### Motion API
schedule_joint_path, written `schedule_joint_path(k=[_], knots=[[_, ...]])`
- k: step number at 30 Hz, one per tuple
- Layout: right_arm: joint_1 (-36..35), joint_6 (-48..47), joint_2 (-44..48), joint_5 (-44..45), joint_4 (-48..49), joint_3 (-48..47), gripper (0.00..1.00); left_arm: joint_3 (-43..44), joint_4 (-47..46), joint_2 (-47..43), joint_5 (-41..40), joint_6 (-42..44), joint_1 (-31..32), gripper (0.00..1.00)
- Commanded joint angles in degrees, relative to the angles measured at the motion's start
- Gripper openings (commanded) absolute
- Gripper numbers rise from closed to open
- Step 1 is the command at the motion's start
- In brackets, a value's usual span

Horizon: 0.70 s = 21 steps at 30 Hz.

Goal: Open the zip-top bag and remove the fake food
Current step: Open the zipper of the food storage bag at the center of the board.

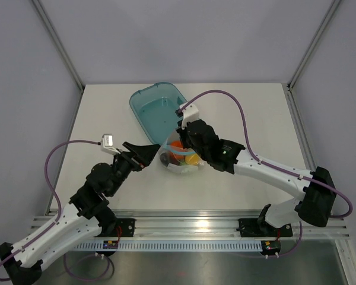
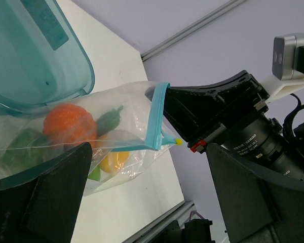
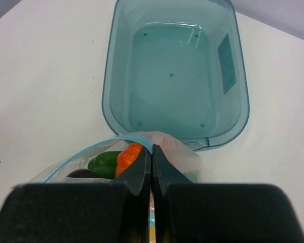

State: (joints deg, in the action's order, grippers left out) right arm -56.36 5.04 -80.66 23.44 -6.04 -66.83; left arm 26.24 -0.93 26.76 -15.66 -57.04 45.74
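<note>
The clear zip-top bag [image 1: 179, 160] hangs just above the table, in front of the tub. My right gripper [image 3: 152, 161] is shut on the rim of the bag, at its light blue zip strip [image 2: 157, 117]. The strip curves away to the left, so the mouth gapes. Fake food shows through the plastic: an orange piece [image 2: 66, 124], a green pepper [image 3: 104, 162], a purple eggplant [image 3: 81, 173] and a yellow lemon [image 2: 114, 159]. My left gripper [image 1: 149, 153] is open just left of the bag. Its fingers [image 2: 40, 202] stand wide apart, with the corner of the bag's zip strip near them.
A rigid translucent teal tub [image 1: 157, 107] lies empty behind the bag, its near rim [image 3: 192, 142] close to the bag's top. The right arm's black wrist [image 2: 228, 121] is directly across from my left gripper. The table's front rail [image 1: 190, 222] runs along the near edge.
</note>
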Motion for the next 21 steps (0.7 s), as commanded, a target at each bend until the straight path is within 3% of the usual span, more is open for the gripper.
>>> schedule_joint_path(k=[1, 6, 12, 16, 18, 21], knots=[[-0.5, 1.5, -0.2, 7.3, -1.6, -3.3, 0.00, 0.3, -0.5, 0.7, -1.3, 0.4, -0.1, 0.99], [-0.2, 1.2, 0.9, 12.9, -5.6, -5.1, 0.00, 0.4, 0.5, 0.5, -5.0, 2.8, -0.1, 0.99], [3.6, 5.2, 0.7, 24.1, -19.2, -9.5, 0.00, 0.0, 0.4, 1.0, -7.1, 4.2, -0.1, 0.99], [4.9, 4.2, 3.9, 31.6, -18.5, -7.6, 0.00, 0.3, 0.8, 2.7, -8.1, 5.4, -0.1, 0.99], [6.2, 5.2, 6.3, 34.6, -18.5, -6.7, 0.00, 1.5, 6.1, 4.2, -10.4, 2.3, 0.0, 0.99], [7.3, 5.2, 10.5, 37.8, -15.8, -4.3, 0.00, 1.7, 3.8, 6.0, -7.3, 6.3, -0.1, 0.99]])
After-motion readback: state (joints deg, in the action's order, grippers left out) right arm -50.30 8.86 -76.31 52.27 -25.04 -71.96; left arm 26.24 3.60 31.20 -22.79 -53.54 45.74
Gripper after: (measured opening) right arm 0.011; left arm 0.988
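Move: Right hand: it already pinches the teal zipper edge, and it is bound for the clear space over the white table some 14 cm to its right and 3 cm farther out. The bagged fake food hangs about 17 cm straight below it; the teal tray's middle is roughly 27 cm ahead, 8 cm left and 20 cm down. From the open left hand, the pinched zipper edge lies about 9 cm ahead, 11 cm right and 2 cm lower. Swinging away to the right with the zipper edge still pinched in its shut fingers, the right hand carries the bag some 14 cm, gathering speed, going slightly forward and up while turning about 35 degrees clockwise. The left hand, empty and wide open, sinks about 4 cm and eases a little forward and left, leaving the bag farther off. ##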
